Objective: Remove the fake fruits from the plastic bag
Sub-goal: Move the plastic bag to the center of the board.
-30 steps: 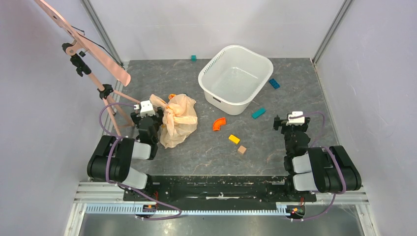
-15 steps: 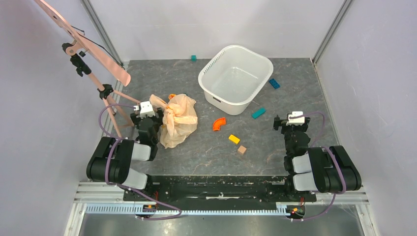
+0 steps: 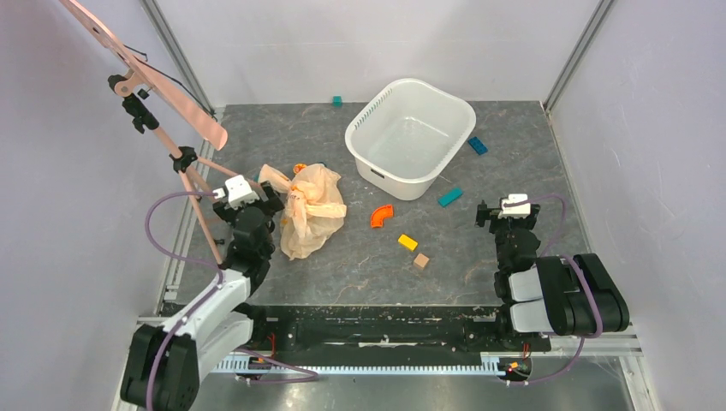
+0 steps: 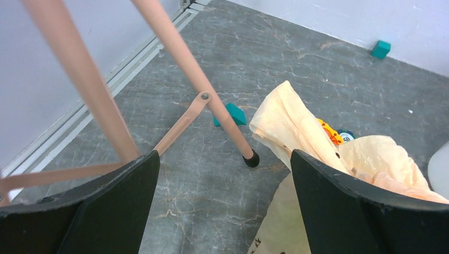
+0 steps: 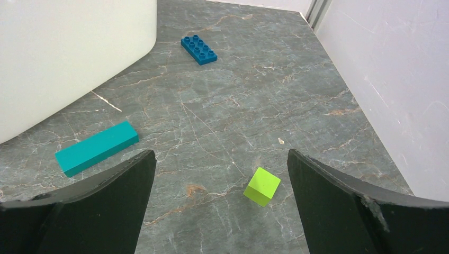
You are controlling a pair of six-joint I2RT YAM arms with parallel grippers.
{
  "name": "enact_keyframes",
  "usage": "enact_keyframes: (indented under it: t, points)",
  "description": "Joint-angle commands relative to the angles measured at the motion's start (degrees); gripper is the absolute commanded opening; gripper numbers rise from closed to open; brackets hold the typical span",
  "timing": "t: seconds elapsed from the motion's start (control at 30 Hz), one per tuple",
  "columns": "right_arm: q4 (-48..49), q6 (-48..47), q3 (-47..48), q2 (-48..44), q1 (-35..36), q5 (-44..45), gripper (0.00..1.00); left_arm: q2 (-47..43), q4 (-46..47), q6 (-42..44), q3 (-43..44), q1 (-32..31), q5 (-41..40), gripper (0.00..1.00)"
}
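Note:
The plastic bag [image 3: 312, 212] lies crumpled on the floor at left centre, peach-beige and translucent, with dark lettering near its lower edge. In the left wrist view the plastic bag [image 4: 288, 119] fills the right side. The fake fruits are hidden; none shows through the folds. My left gripper [image 3: 259, 202] is raised at the bag's left edge, open [image 4: 223, 159], with bare floor between its jaws and the right fingertip [image 4: 317, 180] over the bag. My right gripper [image 3: 503, 214] rests at the right, open [image 5: 221, 159] and holding nothing.
A pink tripod leg [image 4: 212, 90] with a black foot [image 4: 252, 159] stands just ahead of the left gripper. An orange flower disc [image 4: 331, 132] peeks out by the bag. White tub [image 3: 411, 137] at the back. Loose blocks: teal bar [image 5: 96, 148], lime cube [image 5: 262, 186], blue brick [image 5: 198, 50], orange curve [image 3: 382, 215].
My left arm has lifted its gripper and its wrist has shifted slightly left, along the bag's edge. The bag and the right arm have not moved.

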Motion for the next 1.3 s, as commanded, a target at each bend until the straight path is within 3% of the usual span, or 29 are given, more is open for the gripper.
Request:
enact_keyframes:
  t: [0.0,0.1,0.23,0.6,0.8,1.03,1.27]
  points:
    - [1.8,0.0,-5.1,0.2,0.1,-0.6,0.98,-6.4,-17.8,-11.2,3.2,-1.8,-9.9,1.00]
    - [1.9,0.0,-5.1,0.2,0.1,-0.6,0.98,-9.4,-29.3,-18.8,7.4,-1.8,-8.6,1.00]
    - [1.9,0.0,-5.1,0.2,0.2,-0.6,0.98,-11.9,-39.7,-21.8,10.9,-2.2,-4.8,1.00]
    - [1.8,0.0,-5.2,0.2,0.2,-0.6,0.98,-22.5,-40.8,-24.6,8.3,-3.8,18.3,1.00]
    - [1.9,0.0,-5.1,0.2,0.2,-0.5,0.98,-20.4,-40.4,-21.2,7.5,-7.9,18.1,1.00]
    - [1.8,0.0,-5.1,0.2,0.2,-0.6,0.98,-16.9,-39.7,-19.2,7.7,-14.1,11.9,1.00]
    - [1.8,0.0,-5.1,0.2,0.2,-0.6,0.98,-16.6,-37.7,-19.3,7.7,-15.6,14.8,1.00]
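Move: Roughly 17 cm to the left hand's right, about level with it and some 11 cm below, lies the plastic bag. An orange toy stands beyond the bag, 14 cm right and 12 cm ahead of the hand; the tripod's black foot is about 8 cm ahead, 1 cm right, and the orange elbow block 36 cm right, 1 cm back, all down on the board. From the right hand the bag lies about 57 cm left, straight level and 6 cm lower. Swinging the left hand across towards the plastic bag: it first draws back about 4 cm while rising slightly, then sweeps right some 11 cm in all, finally sinking about 4 cm from its high point. The wrist rolls its left side down, turns clockwise some 25 degrees and tips the fingers down; they stay wide open, ending over the bag's near-left part. ##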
